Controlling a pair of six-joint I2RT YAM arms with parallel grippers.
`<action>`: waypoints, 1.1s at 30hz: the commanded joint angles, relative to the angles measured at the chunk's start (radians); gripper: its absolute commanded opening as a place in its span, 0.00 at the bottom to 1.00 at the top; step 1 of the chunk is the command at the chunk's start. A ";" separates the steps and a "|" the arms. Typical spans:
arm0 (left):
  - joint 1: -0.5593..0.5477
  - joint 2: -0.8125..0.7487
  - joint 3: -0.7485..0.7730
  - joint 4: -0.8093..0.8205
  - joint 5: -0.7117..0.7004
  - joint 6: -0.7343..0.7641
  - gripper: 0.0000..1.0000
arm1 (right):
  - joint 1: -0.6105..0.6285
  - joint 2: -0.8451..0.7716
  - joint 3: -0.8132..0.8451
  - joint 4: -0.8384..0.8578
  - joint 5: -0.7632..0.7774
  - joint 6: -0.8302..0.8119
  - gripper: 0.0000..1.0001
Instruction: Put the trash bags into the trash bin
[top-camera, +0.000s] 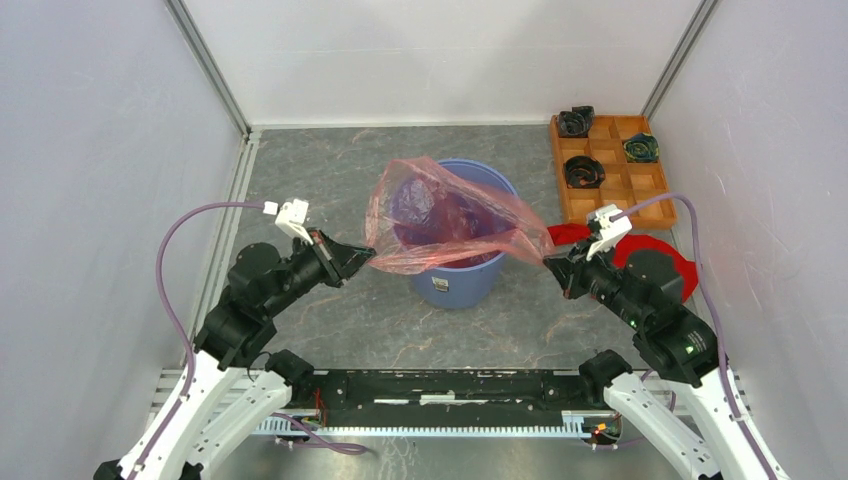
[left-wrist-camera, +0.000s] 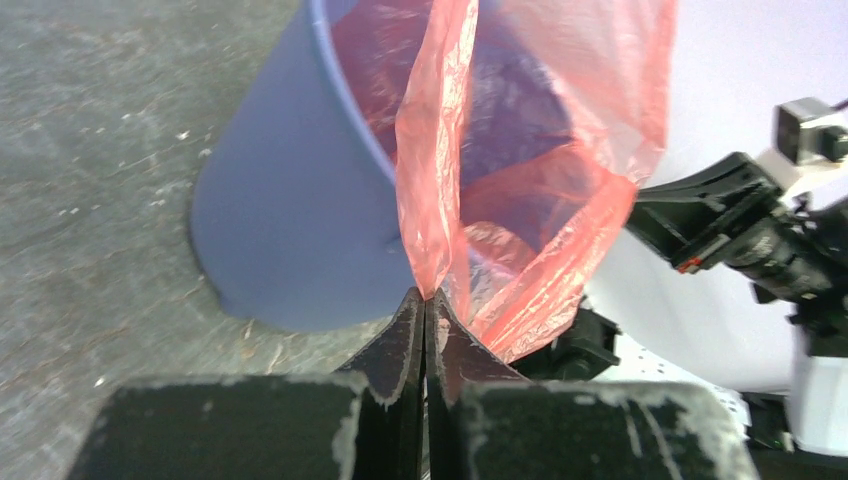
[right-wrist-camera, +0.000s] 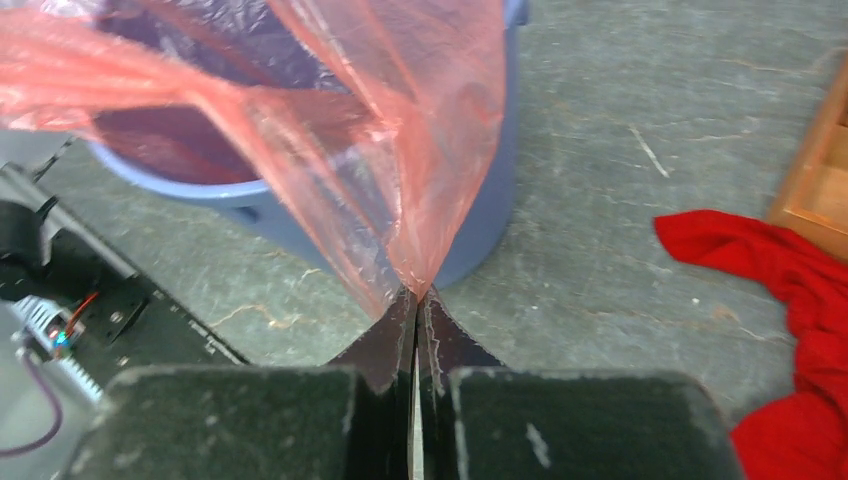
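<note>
A thin translucent red-pink trash bag (top-camera: 450, 210) is stretched over the mouth of the round blue trash bin (top-camera: 458, 280), part of it hanging down inside. My left gripper (top-camera: 368, 258) is shut on the bag's left edge, just left of the bin. The pinched film (left-wrist-camera: 430, 200) rises from the closed left gripper (left-wrist-camera: 426, 296) toward the bin (left-wrist-camera: 290, 220). My right gripper (top-camera: 548, 262) is shut on the bag's right corner, right of the bin. There the film (right-wrist-camera: 400, 170) runs up from the right gripper (right-wrist-camera: 416, 294) over the bin (right-wrist-camera: 490, 190).
An orange compartmented tray (top-camera: 650, 185) with dark coiled items stands at the back right. A solid red cloth (top-camera: 660, 250) lies by the right arm, its folds (right-wrist-camera: 790, 300) close to the right gripper. White walls enclose the grey table.
</note>
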 joint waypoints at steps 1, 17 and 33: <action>0.005 -0.045 -0.031 0.084 0.078 -0.060 0.03 | 0.000 -0.007 -0.025 0.028 -0.140 0.016 0.01; 0.005 -0.098 -0.134 -0.033 0.007 -0.073 0.05 | 0.000 -0.069 -0.175 0.056 0.064 0.008 0.02; 0.005 0.191 0.133 -0.163 -0.230 0.164 0.42 | 0.000 0.068 -0.083 0.134 0.179 -0.184 0.58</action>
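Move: The trash bin, with the bag already draped over its mouth, has its middle about 12 cm ahead, 17 cm right and 15 cm below the left hand. From the right hand it is some 13 cm ahead, 19 cm left and 12 cm lower. From the right hand, the red cloth lies about 15 cm ahead and 21 cm right, and the wooden tray roughly 37 cm ahead and 20 cm right, both some 24 cm down. Both hands lower the held bag edge about 7 cm, then go forward some 6 cm towards the bin, opening. ##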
